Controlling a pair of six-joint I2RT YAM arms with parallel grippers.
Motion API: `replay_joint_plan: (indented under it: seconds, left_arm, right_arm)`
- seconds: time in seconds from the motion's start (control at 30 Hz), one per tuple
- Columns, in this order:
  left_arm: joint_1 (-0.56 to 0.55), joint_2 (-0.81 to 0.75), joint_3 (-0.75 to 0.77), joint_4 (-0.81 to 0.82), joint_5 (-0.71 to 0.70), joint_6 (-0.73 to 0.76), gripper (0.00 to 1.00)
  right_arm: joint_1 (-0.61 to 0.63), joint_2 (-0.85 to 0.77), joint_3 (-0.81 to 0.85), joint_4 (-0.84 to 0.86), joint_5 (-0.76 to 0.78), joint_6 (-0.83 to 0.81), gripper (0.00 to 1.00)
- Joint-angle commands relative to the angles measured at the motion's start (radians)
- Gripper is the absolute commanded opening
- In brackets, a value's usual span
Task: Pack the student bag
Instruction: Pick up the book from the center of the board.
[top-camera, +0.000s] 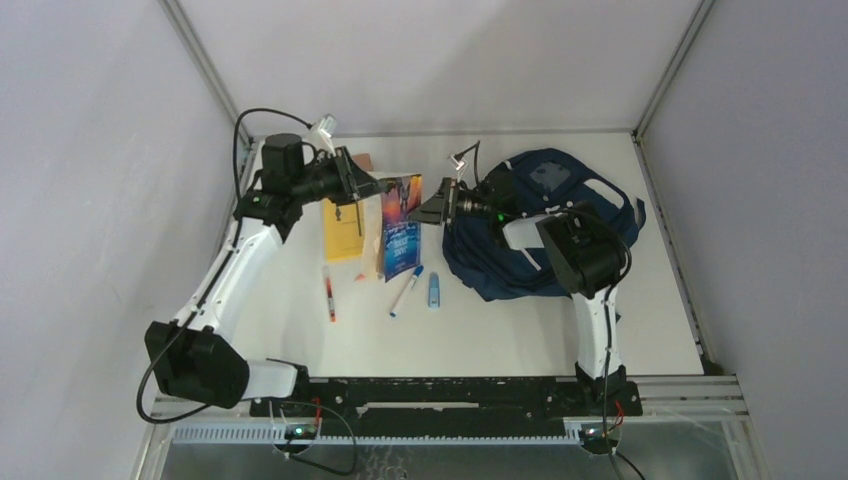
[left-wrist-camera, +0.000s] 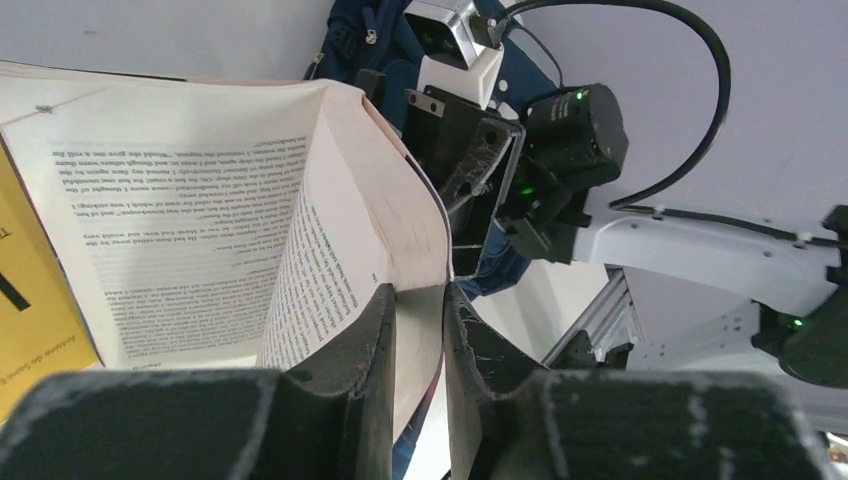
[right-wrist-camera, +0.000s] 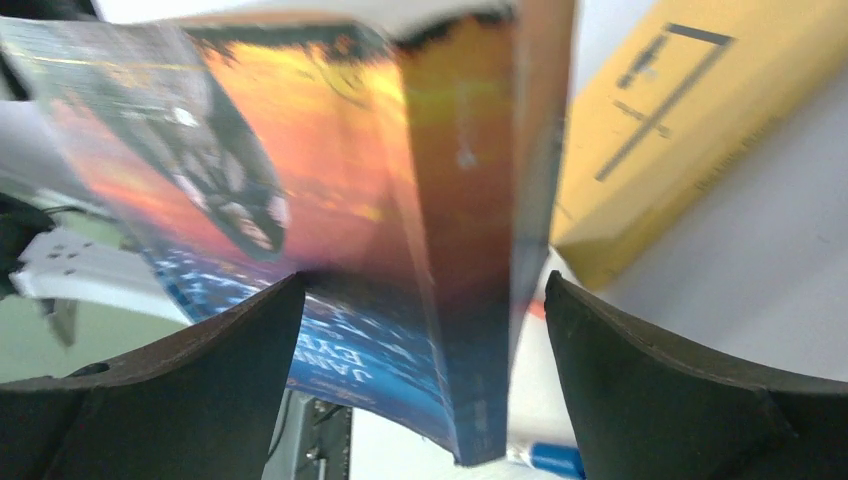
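The navy student bag lies at the right of the table, under my right arm; a corner of the student bag also shows in the left wrist view. A paperback book with an orange and blue cover is held up in the air between the arms. My left gripper is shut on a wad of the book's pages and cover, and the rest fans open. My right gripper is wide open, one finger on each side of the book's spine, touching neither. From above, the right gripper sits at the book's right edge.
A yellow book lies flat just left of the paperback. In front of them lie a red pen, a blue and white marker and a small blue item. White walls close in the table on three sides.
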Motion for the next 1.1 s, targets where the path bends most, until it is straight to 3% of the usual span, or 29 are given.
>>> replay_joint_plan:
  seconds: [0.0,0.17,0.3,0.4,0.5,0.53,0.57,0.63,0.67,0.73,0.83,0.9,1.07]
  left_arm:
    - [0.002,-0.010,0.067,0.188,0.135,-0.029,0.00]
    - [0.005,0.027,0.051,0.209,0.136,-0.039,0.00]
    - [0.032,0.046,0.036,0.208,0.119,-0.032,0.00]
    - [0.061,0.056,0.033,0.162,0.087,-0.018,0.00]
    - [0.083,0.057,0.029,0.136,0.061,0.005,0.00]
    - [0.084,0.060,0.037,0.110,0.050,0.026,0.04]
    - [0.083,0.065,0.053,0.074,0.034,0.047,0.23]
    - [0.084,0.067,0.088,-0.001,-0.023,0.083,0.69]
    - [0.085,0.061,0.096,-0.032,-0.052,0.109,0.83]
    - [0.084,0.034,0.100,-0.083,-0.098,0.167,0.98]
    - [0.085,-0.033,0.104,-0.184,-0.069,0.285,1.00]
    - [0.085,-0.082,0.089,-0.206,-0.019,0.335,1.00]
    - [0.084,-0.180,0.111,-0.276,-0.021,0.476,1.00]
  right_arm:
    - [0.020,0.063,0.000,0.513,-0.073,0.290,1.00]
    - [0.068,0.045,0.001,0.569,-0.091,0.330,0.96]
    - [0.081,0.015,0.000,0.575,-0.095,0.359,0.81]
    - [0.067,-0.004,0.001,0.575,-0.109,0.383,0.55]
    - [0.042,-0.010,0.001,0.576,-0.118,0.416,0.19]
    - [0.035,-0.011,0.002,0.575,-0.122,0.430,0.08]
    - [0.029,-0.017,0.001,0.575,-0.129,0.443,0.00]
    - [0.021,-0.033,0.001,0.572,-0.157,0.460,0.00]
    - [0.019,-0.043,0.003,0.572,-0.185,0.465,0.00]
    - [-0.006,-0.063,0.014,0.555,-0.266,0.468,0.00]
    - [-0.045,-0.047,0.095,0.491,-0.439,0.585,0.00]
    - [-0.051,-0.015,0.152,0.584,-0.533,0.745,0.00]
    - [0.010,-0.034,0.194,0.589,-0.665,0.792,0.00]
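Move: The left hand still pinches the partly open book by its upper far end, so the book's middle hangs about 5 cm back, 3 cm right and 9 cm below that hand. From the open right hand the book's middle is roughly 7 cm back, 2 cm left and 4 cm up. On the table some 14 cm below the right hand, the yellow notebook lies 6 cm ahead and 14 cm left, the blue marker 12 cm back and 1 cm left. The right hand, fingers pointing left, draws back about 5 cm and up 3 cm along the book and closes on its near edge, while the left hand carries the book's upper end some 3 cm forward. Then the left opens wide and pulls off left and back, as the right takes the book a good 5 cm right and up, swinging counter-clockwise. ##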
